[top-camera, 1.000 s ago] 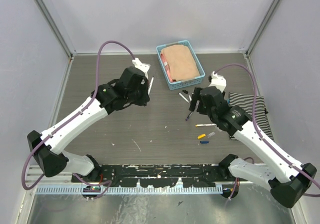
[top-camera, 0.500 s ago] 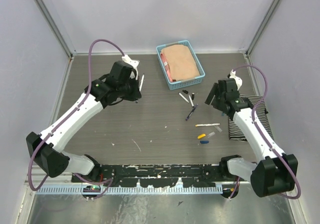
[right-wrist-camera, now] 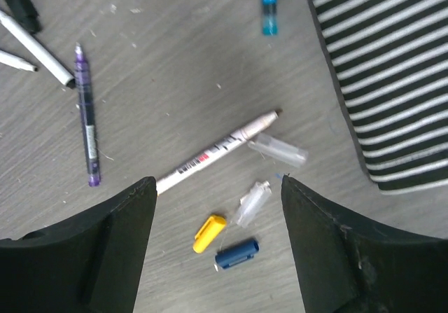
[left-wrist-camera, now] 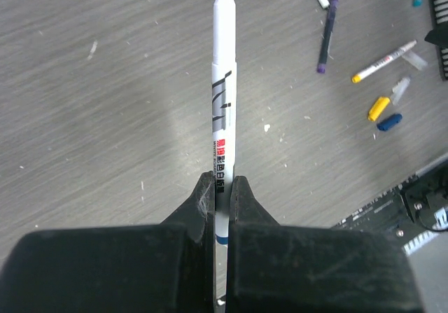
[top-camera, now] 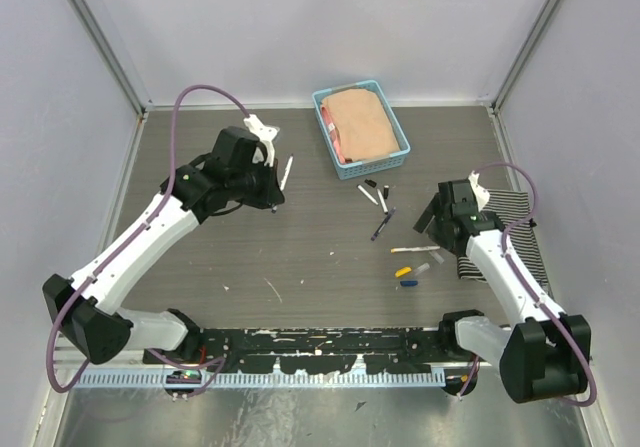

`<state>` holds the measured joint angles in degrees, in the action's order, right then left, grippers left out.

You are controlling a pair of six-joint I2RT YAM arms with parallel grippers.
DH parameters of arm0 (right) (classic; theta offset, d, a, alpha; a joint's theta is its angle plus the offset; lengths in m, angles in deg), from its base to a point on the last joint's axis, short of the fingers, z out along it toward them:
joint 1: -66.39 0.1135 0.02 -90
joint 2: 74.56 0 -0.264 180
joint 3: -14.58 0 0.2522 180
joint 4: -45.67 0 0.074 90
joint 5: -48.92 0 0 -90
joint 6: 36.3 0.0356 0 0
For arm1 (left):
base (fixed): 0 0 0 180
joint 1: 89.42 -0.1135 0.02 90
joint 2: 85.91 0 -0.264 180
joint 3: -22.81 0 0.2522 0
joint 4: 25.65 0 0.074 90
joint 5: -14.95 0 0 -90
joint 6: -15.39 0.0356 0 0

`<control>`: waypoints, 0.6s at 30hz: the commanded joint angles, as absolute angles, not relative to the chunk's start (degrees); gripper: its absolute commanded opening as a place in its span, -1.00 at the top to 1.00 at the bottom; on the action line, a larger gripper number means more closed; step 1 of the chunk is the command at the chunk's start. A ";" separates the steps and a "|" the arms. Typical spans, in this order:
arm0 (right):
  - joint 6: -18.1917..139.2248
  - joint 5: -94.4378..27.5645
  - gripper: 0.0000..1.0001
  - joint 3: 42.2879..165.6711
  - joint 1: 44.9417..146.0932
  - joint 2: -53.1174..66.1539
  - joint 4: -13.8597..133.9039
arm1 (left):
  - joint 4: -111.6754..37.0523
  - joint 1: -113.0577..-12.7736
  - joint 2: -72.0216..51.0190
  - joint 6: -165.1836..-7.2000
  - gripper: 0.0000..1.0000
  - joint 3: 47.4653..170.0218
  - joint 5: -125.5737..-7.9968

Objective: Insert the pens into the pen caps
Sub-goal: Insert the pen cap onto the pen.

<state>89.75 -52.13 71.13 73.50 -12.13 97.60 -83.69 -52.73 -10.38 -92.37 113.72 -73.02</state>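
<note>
My left gripper (left-wrist-camera: 222, 187) is shut on a white pen (left-wrist-camera: 224, 110) with black print, gripping its lower barrel with the tip pointing away. It hangs over the table's left middle (top-camera: 278, 191). My right gripper (right-wrist-camera: 217, 187) stands open and holds nothing. It hovers above a yellow cap (right-wrist-camera: 209, 233), a blue cap (right-wrist-camera: 236, 253) and two clear caps (right-wrist-camera: 252, 203). A white pen (right-wrist-camera: 217, 150) lies just beyond them. A purple pen (right-wrist-camera: 87, 117) and black-and-white pens (right-wrist-camera: 35, 57) lie further left. From above, the right gripper (top-camera: 432, 219) sits right of the loose pens (top-camera: 383, 224).
A blue basket (top-camera: 327, 100) holding a beige cloth stands at the back centre. A black-and-white striped cloth (top-camera: 515, 229) lies by the right wall. A small teal-blue piece (right-wrist-camera: 268, 8) lies beside that cloth. Grey walls close in both sides.
My right gripper has pulled away from the purple pen toward the right and nearer, staying open. The left arm has carried its white pen a little to the left.
</note>
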 commanded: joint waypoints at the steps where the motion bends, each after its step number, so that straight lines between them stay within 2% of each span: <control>1: 97.45 -52.93 -0.56 69.67 73.50 -15.59 101.29 | -81.69 -52.65 -12.69 -90.54 1.00 111.13 -65.13; 8: 107.24 -55.86 -0.61 65.91 73.51 -19.63 106.41 | -82.57 -52.68 -12.70 -90.19 1.00 111.28 -65.11; 18: 112.27 -54.90 -0.61 63.03 73.67 -20.27 107.20 | -83.18 -52.63 -12.70 -90.13 1.00 111.01 -66.83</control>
<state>108.57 -53.85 63.20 73.50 -20.87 106.78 -83.45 -52.71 -11.30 -91.10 111.42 -66.56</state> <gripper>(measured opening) 0.804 0.038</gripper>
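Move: The blue cap lies on the table about 9 cm back from the right hand, some 5 cm to its left and 9 cm below. The yellow cap is roughly 6 cm back and 6 cm left of that hand, the near clear cap 6 cm back and 1 cm left, both as far below. From the left hand, which already holds a pen, the blue cap lies some 36 cm right, 13 cm back and 24 cm below. The open right hand draws back about 6 cm and sinks 3 towards the blue cap, turning clockwise. ##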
